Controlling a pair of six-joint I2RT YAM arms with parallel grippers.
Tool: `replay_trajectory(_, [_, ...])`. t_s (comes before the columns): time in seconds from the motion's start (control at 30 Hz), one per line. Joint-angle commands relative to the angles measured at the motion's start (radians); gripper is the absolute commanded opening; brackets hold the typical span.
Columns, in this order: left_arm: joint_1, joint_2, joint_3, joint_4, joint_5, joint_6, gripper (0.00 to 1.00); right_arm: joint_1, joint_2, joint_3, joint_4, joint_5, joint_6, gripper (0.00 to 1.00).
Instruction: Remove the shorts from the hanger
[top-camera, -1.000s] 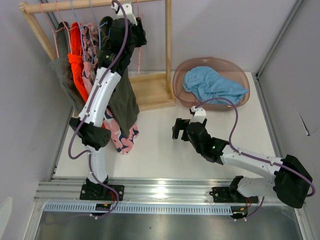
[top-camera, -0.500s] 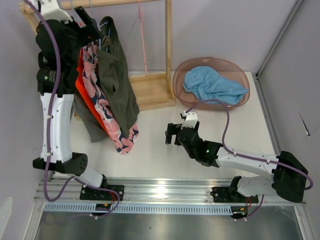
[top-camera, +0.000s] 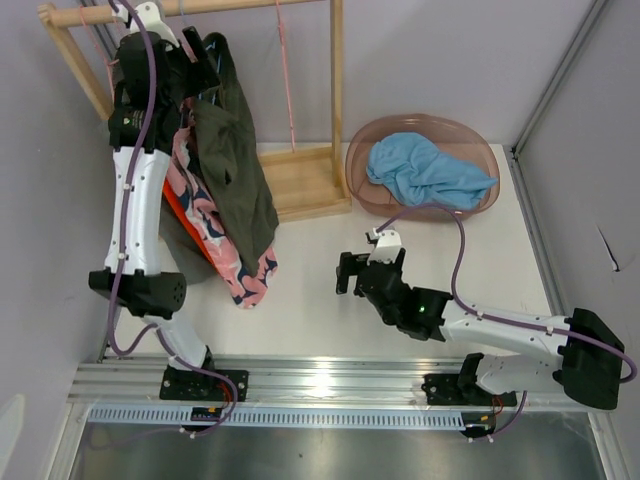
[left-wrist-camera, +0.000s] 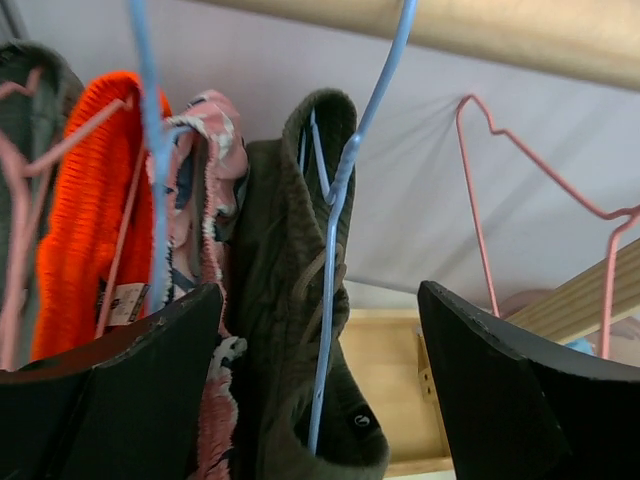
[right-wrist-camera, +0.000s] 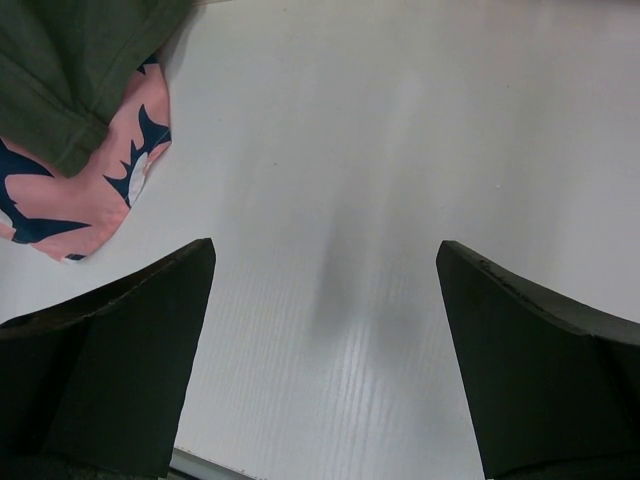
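Note:
Dark olive shorts (top-camera: 238, 165) hang on a blue hanger (left-wrist-camera: 333, 270) from the wooden rod (left-wrist-camera: 500, 30). To their left hang pink floral shorts (top-camera: 215, 235), orange shorts (left-wrist-camera: 90, 220) and grey shorts (left-wrist-camera: 25, 90). My left gripper (top-camera: 198, 62) is raised at the rail. It stands open, and the olive shorts (left-wrist-camera: 285, 330) and the hanger wire lie between its fingers (left-wrist-camera: 170, 340) without being pinched. Light blue shorts (top-camera: 425, 170) lie in the basket. My right gripper (top-camera: 355, 272) hovers open over the white table (right-wrist-camera: 380, 120) with nothing in it.
An empty pink hanger (left-wrist-camera: 480, 200) hangs to the right of the olive shorts. The rack's wooden base (top-camera: 305, 180) stands behind the clothes. The brown basket (top-camera: 357, 150) sits at the back right. The floral shorts' hem (right-wrist-camera: 90, 195) lies near my right gripper.
My left arm swung from the right of the clothes out to the far left, then back toward the olive shorts, and its gripper opened. My right gripper shifted only slightly.

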Motion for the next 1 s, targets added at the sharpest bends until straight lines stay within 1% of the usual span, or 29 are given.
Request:
replay_trajectory(0.0, [0.007, 0.028, 0.087, 0.001, 0.037, -0.018, 0.85, 0.008, -0.057, -0.022, -0.020, 0.063, 0.034, 0.99])
replay_trajectory(0.2, [0.010, 0.068, 0.102, 0.004, 0.033, -0.014, 0.82, 0.006, -0.064, -0.033, -0.046, 0.076, 0.043, 1.00])
replay_trajectory(0.3, [0.014, 0.091, 0.121, 0.001, 0.034, -0.015, 0.76, 0.005, -0.061, -0.033, -0.049, 0.074, 0.043, 0.99])
replay_trajectory(0.37, [0.015, 0.100, 0.131, -0.001, 0.036, -0.018, 0.63, 0.005, -0.058, -0.031, -0.052, 0.076, 0.043, 0.99])
replay_trajectory(0.43, [0.015, 0.106, 0.139, 0.001, 0.040, -0.020, 0.56, 0.006, -0.054, -0.030, -0.055, 0.077, 0.043, 0.99])
replay_trajectory(0.7, [0.018, 0.120, 0.136, -0.012, 0.057, -0.026, 0.53, 0.002, -0.055, -0.034, -0.057, 0.080, 0.048, 0.99])
replay_trajectory(0.77, [0.018, 0.125, 0.136, -0.012, 0.057, -0.026, 0.51, 0.000, -0.052, -0.034, -0.058, 0.082, 0.049, 0.99])
replay_trajectory(0.8, [0.018, 0.129, 0.134, -0.013, 0.056, -0.024, 0.44, 0.000, -0.052, -0.036, -0.057, 0.083, 0.049, 0.99])
replay_trajectory(0.87, [0.018, 0.133, 0.136, -0.013, 0.053, -0.021, 0.38, 0.000, -0.052, -0.039, -0.057, 0.083, 0.052, 0.99])
replay_trajectory(0.97, [0.020, 0.137, 0.137, -0.015, 0.045, -0.018, 0.20, 0.000, -0.058, -0.051, -0.057, 0.085, 0.058, 0.99])
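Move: The green shorts' near waistband corner, on the near arm of the blue hanger, is about 5 cm ahead of the left hand, straight in line and some 4 cm lower. About 5 cm lower than the hand, the floral shorts hang roughly 6 cm left and 7 cm ahead, the orange shorts 11 cm left and 7 cm ahead; the empty pink hanger is about 16 cm right, 4 cm ahead and 2 cm lower. From the right hand that waistband corner lies roughly 29 cm ahead, 31 cm left and 28 cm above. The left hand eases forward about 4 cm and sinks some 3 cm towards the near waistband corner of the green shorts, slipping its open fingers to either side of the blue hanger's near arm while the wrist hardly turns. The fingers close in two steps, with a short pause in between, from wide open to roughly a quarter open, the tips drawing in close on both sides of the blue wire; whether they already pinch wire or cloth can't be seen. ##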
